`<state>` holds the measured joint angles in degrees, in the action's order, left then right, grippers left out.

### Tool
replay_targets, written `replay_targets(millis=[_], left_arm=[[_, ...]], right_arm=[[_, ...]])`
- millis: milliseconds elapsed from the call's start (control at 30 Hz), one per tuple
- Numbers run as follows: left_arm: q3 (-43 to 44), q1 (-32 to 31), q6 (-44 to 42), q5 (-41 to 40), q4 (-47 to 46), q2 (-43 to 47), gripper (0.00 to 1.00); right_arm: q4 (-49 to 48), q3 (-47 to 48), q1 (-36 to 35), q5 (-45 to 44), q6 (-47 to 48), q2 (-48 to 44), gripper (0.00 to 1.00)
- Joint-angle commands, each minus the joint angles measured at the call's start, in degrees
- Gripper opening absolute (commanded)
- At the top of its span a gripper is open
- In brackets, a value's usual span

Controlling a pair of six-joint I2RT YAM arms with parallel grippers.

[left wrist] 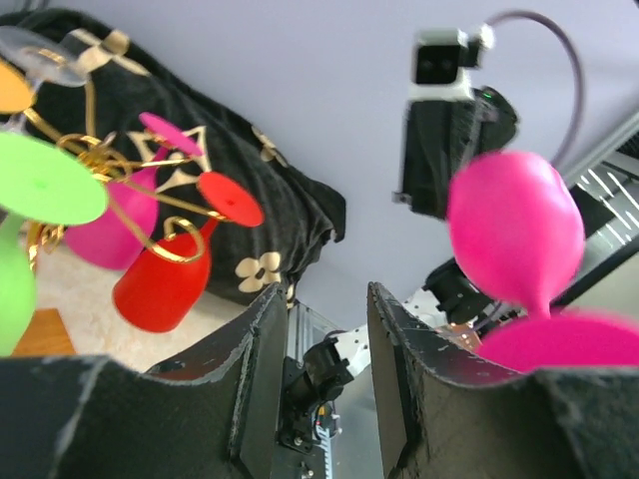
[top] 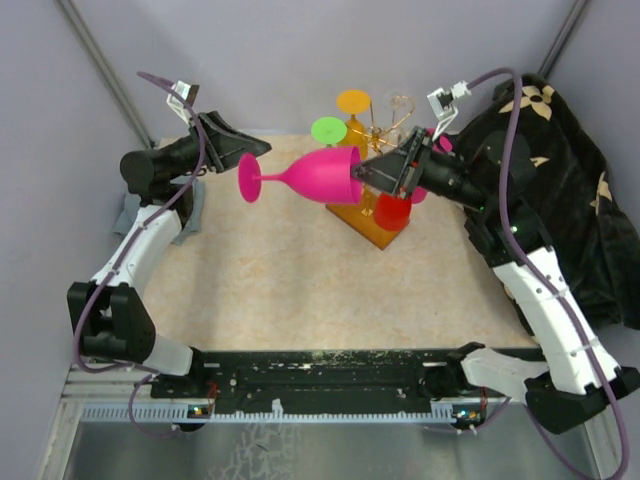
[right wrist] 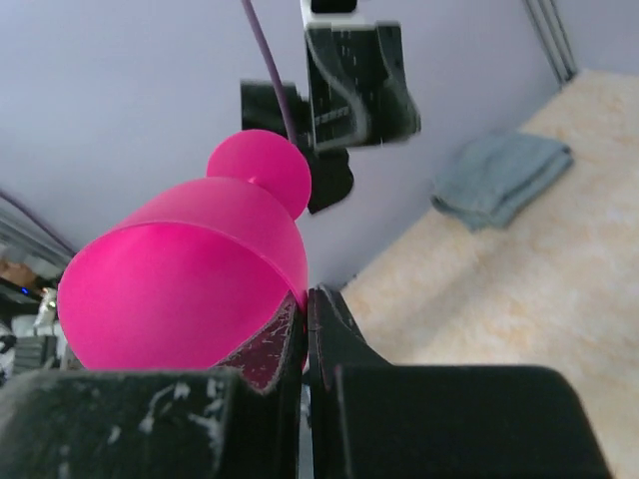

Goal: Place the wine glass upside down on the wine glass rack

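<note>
A bright pink wine glass (top: 315, 175) hangs sideways in the air, its foot (top: 249, 177) pointing left. My right gripper (top: 367, 172) is shut on the bowl's rim, one finger inside the bowl (right wrist: 180, 279) and one outside. My left gripper (top: 256, 148) stands open just behind the foot, with nothing between its fingers (left wrist: 262, 339); in its view the pink glass (left wrist: 514, 230) is off to the right. The wine glass rack (top: 372, 135), a gold wire tree on an amber base (top: 352, 217), stands behind the glass, also seen as gold wire (left wrist: 110, 165).
Hanging upside down on the rack are a green glass (top: 328, 130), an orange glass (top: 353, 101), a clear glass (top: 400, 105) and a red glass (top: 392, 210). A black flowered cloth (top: 560, 150) lies at the right. A grey rag (right wrist: 499, 180) sits by the left wall.
</note>
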<state>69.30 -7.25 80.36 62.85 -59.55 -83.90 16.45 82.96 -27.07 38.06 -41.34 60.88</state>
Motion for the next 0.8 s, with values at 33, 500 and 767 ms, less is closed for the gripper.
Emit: replay_targets(millis=[33, 500, 767], left_arm=[[2.0, 0.2, 19.1, -0.6, -25.1, -1.7, 0.44], [6.0, 0.3, 36.2, -11.6, -43.0, -5.7, 0.45], [8.5, 0.2, 38.6, -17.8, -43.0, -4.1, 0.47]], right_arm=[[-35.5, 1.2, 4.5, 8.6, -20.0, 6.0, 0.00], [-64.6, 8.1, 6.2, 12.2, -42.1, 19.4, 0.00], [-67.5, 8.1, 6.2, 13.4, -43.7, 21.3, 0.00]])
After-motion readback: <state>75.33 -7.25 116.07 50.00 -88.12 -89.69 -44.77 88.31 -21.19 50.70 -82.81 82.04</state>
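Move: The left gripper is open and empty. The foot of the magenta wine glass held in the right gripper is roughly 6 cm back from it, 1 cm to its left and 2 cm higher. The right gripper has that glass by the rim: the left gripper is about 12 cm to its left, 6 cm ahead and slightly lower, the rack's middle some 17 cm ahead, 4 cm to its right and 30 cm below, and the hanging red glass about 12 cm ahead, 8 cm right and 30 cm below. Keep the right gripper shut on the magenta glass's rim and raise it about 10 cm while edging forward, rolling it some 25 degrees so the foot on the left comes up, and swinging it counter-clockwise. Draw the open left gripper back slightly, then lift it about 8 cm, tipping its fingers up and turning them a little clockwise, without closing on the foot. ##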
